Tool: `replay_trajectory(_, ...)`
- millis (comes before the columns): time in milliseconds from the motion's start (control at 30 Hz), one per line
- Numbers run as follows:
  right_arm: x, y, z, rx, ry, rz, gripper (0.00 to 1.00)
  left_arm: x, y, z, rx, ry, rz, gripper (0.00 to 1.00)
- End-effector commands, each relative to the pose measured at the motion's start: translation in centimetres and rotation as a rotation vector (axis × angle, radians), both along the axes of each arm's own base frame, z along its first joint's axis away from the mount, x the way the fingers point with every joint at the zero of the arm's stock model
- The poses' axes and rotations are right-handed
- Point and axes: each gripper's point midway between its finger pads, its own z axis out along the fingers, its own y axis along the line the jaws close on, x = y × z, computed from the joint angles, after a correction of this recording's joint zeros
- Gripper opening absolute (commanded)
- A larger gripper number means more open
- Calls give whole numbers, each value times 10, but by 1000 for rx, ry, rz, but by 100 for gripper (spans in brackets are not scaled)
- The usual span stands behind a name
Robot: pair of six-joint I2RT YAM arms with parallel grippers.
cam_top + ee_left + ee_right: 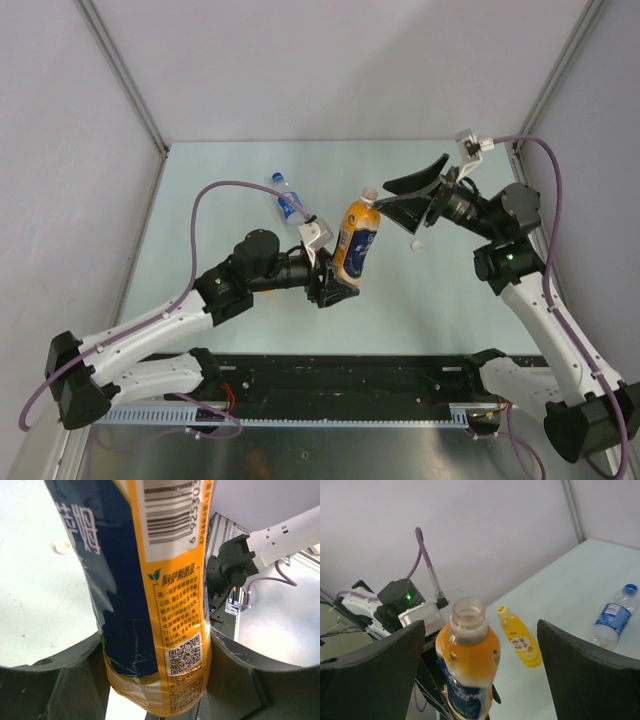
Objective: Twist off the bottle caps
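The orange bottle (357,240) with a dark blue label (115,580) stands tilted above the table, and my left gripper (338,285) (157,652) is shut on its lower body. Its neck (468,617) still has a whitish cap on it. A pale whitish cap (418,245) (62,546) lies on the table to the right of it. My right gripper (397,195) (480,630) is open, one finger on each side of the bottle's neck and clear of it. The clear bottle (288,197) (612,620) with its blue cap (630,587) and the yellow bottle (521,641) with its yellow cap (503,611) lie on the table.
The pale green table (220,200) is closed in by grey walls behind and at both sides. A black rail (340,370) runs along the near edge between the arm bases. Purple cables (215,190) loop from both arms.
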Motion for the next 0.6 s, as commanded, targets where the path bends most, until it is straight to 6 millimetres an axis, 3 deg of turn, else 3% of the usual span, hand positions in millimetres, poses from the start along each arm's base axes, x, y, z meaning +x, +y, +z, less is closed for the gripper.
replay_trajectory(0,-12,15,34,41,-63,53,96,-4,-6,31,-65,-28,-42,0)
replay_trajectory(133,-13,27,32,29,-62,77,91,-5,-6,31,-65,-29,-48,0)
replay_trajectory(233,-14,30,30,20,-70,87,80,-6,-5,31,-67,-31,-51,0)
replay_trajectory(567,-18,37,19,-28,-61,125,6,-7,-6,30,-65,-24,-51,0)
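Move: The orange bottle's bare, open neck stands about 4 cm to the right hand's left and 1 cm nearer the base, level with it. The loose cap lies on the table some 11 cm farther out than the right hand, 12 cm to its right and 40 cm below; the blue-labelled bottle lies about 27 cm ahead, 25 cm left and 38 cm down. From the left hand, which already grips the bottle low down, the neck is about 15 cm up, 4 cm forward and 2 cm to the right. The right hand, wide open at first, slides some 3.5 cm to the left onto the open neck of the orange bottle, turning about 5 degrees counter-clockwise, and slows as its fingers come either side of the neck. There it shuts to about a quarter of its opening and pinches the neck just below the rim, while the left hand keeps its hold low on the bottle and stays practically in place. ##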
